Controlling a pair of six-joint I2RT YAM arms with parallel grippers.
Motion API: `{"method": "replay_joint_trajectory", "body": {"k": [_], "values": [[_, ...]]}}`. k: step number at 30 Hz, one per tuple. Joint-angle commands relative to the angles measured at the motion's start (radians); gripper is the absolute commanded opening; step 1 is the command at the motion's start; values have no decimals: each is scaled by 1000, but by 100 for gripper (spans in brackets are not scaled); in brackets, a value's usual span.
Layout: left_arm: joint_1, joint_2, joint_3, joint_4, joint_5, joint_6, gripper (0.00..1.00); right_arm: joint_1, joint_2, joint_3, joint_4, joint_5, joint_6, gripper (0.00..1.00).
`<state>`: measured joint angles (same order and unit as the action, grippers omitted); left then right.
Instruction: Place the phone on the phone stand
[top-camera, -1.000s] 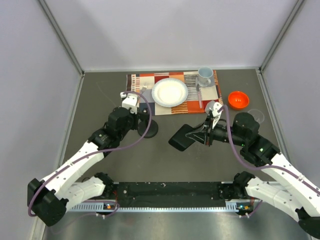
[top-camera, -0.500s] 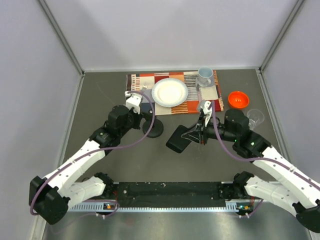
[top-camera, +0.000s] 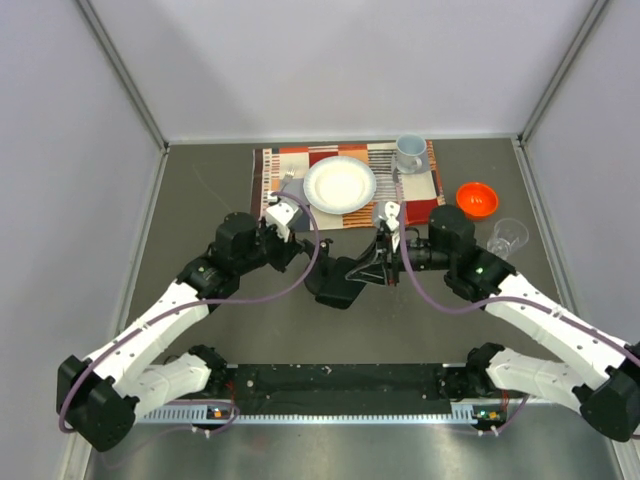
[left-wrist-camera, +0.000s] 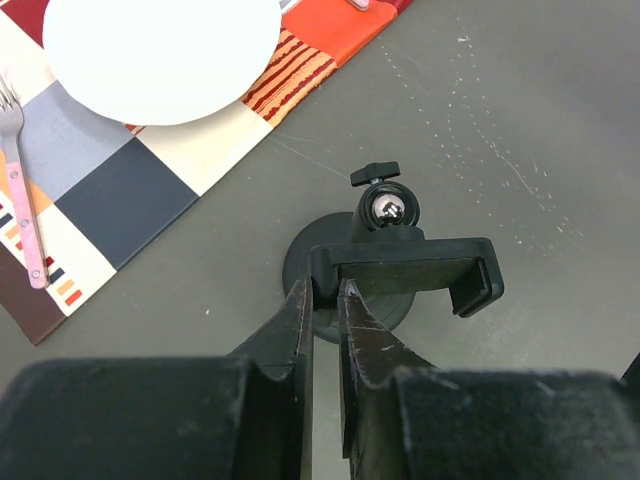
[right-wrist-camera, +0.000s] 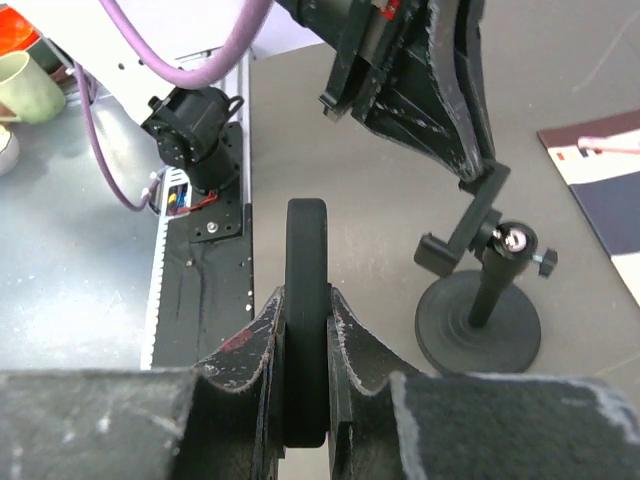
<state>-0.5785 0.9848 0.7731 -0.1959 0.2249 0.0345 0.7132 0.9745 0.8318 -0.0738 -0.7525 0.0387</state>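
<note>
The phone stand (left-wrist-camera: 388, 210) is black, with a round disc base, a ball joint and a wide cradle (left-wrist-camera: 410, 272). My left gripper (left-wrist-camera: 325, 292) is shut on the cradle's left end. In the right wrist view the stand (right-wrist-camera: 480, 322) stands on the table to the right, with the left gripper's fingers (right-wrist-camera: 440, 90) reaching down to its cradle. The phone (right-wrist-camera: 305, 300), thin and black, shows edge-on with my right gripper (right-wrist-camera: 305, 312) shut on it. From above, the phone (top-camera: 338, 286) hangs tilted just right of the left gripper (top-camera: 300, 246), with the right gripper (top-camera: 373, 270) behind it.
A patterned placemat (top-camera: 300, 158) at the back holds a white plate (top-camera: 340, 184), a fork (top-camera: 286, 180), a knife (top-camera: 398, 190) and a cup (top-camera: 408, 152). An orange bowl (top-camera: 477, 198) and a clear glass (top-camera: 508, 236) stand right of it.
The left gripper closed on the stand's cradle. The right arm carried the phone leftward until it hangs close beside the stand.
</note>
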Motion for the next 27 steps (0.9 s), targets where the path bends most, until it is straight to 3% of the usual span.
{"method": "replay_joint_trajectory", "body": {"k": [1,3,7,9,13,14,16,27], "values": [[-7,-9,28,-25,57,-13,17,37,27,121,77,-114,-158,0],[-7,-20,43,-42,63,-25,29,51,55,144,16,-117,-215,0],[-7,-70,71,-89,32,-82,41,63,128,239,-47,-162,-272,0],[-6,-101,87,-121,5,-91,43,81,157,288,-93,-160,-328,0],[2,-219,89,-203,-183,-99,48,117,265,384,-138,-133,-401,0],[12,-236,92,-214,-287,-111,49,120,285,403,-145,-131,-416,0],[28,-280,89,-232,-335,-117,50,126,323,461,-168,-127,-434,0],[103,-337,28,-212,-266,-168,52,170,524,644,-337,-113,-718,0]]}}
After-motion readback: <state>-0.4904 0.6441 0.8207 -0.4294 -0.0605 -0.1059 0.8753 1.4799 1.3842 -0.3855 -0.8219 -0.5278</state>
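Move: My right hand holds the phone; the phone stand's clamp lies about 8 cm to its left, some 6 cm farther out and roughly 6 cm lower. The plate is about 33 cm ahead and 4 cm left, the fork about as far out and 18 cm left, both 18 cm down. My left fingers still pinch the clamp's left end, its middle about 3 cm right and 2 cm back; from that hand the plate is 26 cm ahead, 8 cm right, 12 cm down. I carry the phone with my right hand about 10 cm left in to the phone stand, rising some 3 cm over the clamp's height before dipping again, rolling it and swinging it counter-clockwise, some 30 degrees in all, with the grip kept. Meanwhile my left fingers open off the clamp, ease back slightly, then draw away left and up, turning counter-clockwise. ##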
